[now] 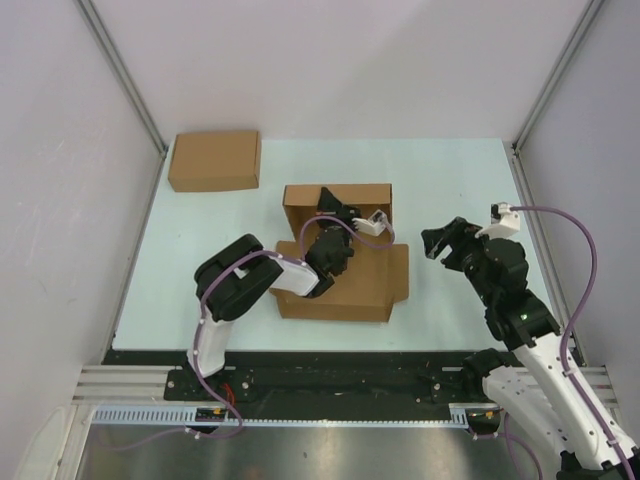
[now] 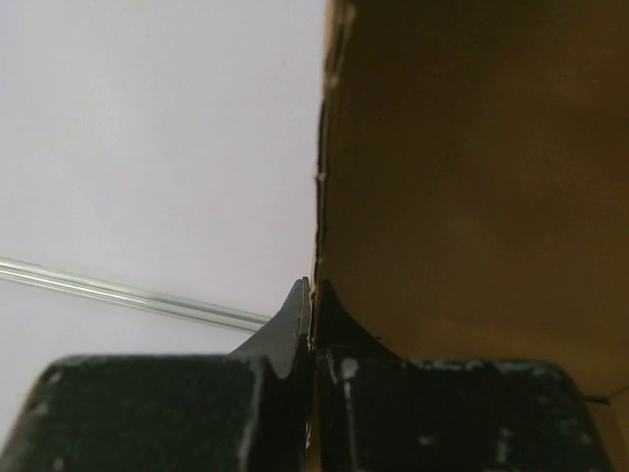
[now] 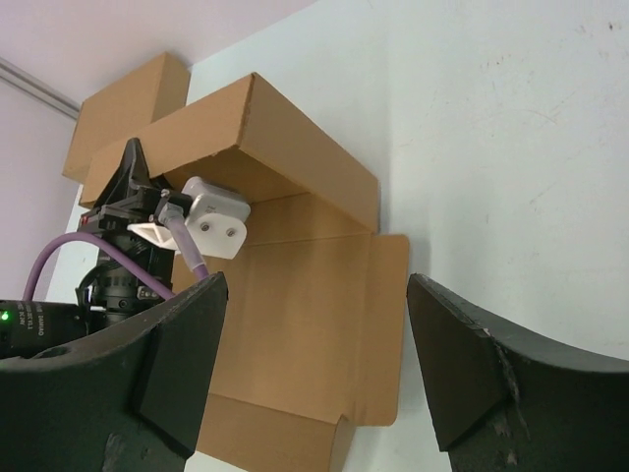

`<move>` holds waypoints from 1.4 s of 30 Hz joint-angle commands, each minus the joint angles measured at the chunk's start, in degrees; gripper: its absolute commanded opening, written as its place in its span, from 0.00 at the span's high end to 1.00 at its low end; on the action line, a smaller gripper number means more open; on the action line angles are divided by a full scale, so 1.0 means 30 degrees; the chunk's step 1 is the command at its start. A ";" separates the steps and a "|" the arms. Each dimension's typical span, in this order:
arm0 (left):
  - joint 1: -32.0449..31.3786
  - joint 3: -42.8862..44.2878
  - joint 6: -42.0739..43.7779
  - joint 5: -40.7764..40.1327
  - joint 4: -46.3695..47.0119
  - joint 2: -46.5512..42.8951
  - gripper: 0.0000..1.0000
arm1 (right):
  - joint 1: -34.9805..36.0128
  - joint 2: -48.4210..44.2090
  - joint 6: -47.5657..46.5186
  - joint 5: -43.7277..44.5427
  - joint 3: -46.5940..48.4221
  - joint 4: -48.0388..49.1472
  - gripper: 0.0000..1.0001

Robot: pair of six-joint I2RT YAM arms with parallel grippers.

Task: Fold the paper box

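Observation:
The paper box lies mid-table as a brown die-cut sheet, its near part flat and its far part raised into walls. My left gripper reaches over the flat part into the raised section. In the left wrist view the left gripper is shut on the thin edge of an upright cardboard panel. My right gripper hovers to the right of the box, apart from it. Its fingers stand wide open with nothing between them, and the box's flat sheet and right side flap show beyond them.
A second, ready-made flat brown cardboard box lies at the far left of the table and also shows behind the raised panel. White walls with metal rails enclose the table on three sides. The left arm's white wrist camera sits over the sheet.

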 commanded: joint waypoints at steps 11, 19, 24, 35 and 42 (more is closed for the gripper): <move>-0.0225 0.1542 -0.1196 -0.2102 0.3443 -0.4177 1.00 | -0.0161 -0.1275 0.0008 -0.0074 0.2384 -0.0399 0.21; 0.0330 0.6169 -1.3181 -0.4797 -1.1273 -0.6808 1.00 | -0.0309 -0.1714 -0.0371 0.0390 0.7302 -0.2187 0.20; 0.2642 1.0683 -3.2435 -0.1145 -2.6332 -0.9447 1.00 | -0.0309 -0.1803 -0.1163 0.1476 0.9211 -0.3213 0.20; 0.3467 0.3702 -5.1525 0.4369 -3.1946 -1.4105 1.00 | -0.0191 -0.1305 -0.0960 0.1332 1.0385 -0.4210 0.21; 0.1330 -0.2462 -6.0016 0.4842 -3.2505 -1.6304 1.00 | -0.0162 -0.0982 -0.1485 0.1360 1.0825 -0.5088 0.20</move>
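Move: My left hand already has the near edge of the raised lid's front flap pinched. The box's tray lies under it, its middle about 6 cm back, straight in line sideways and some 17 cm below. The closed carton sits roughly 22 cm ahead, 28 cm to the left and 15 cm lower. From my empty right hand the tray is about 9 cm ahead, 19 cm left and 22 cm down. Keeping my left fingers shut on the flap, I hoist the box about 19 cm, swinging left and rolling my wrist so its left side drops. I then bring the box back towards me and down past the starting height, ending about 11 cm back with the hand rolled some 120 degrees and the fingertips dipped. My open, empty right hand rises around 20 cm, drawing back and tipping up. ##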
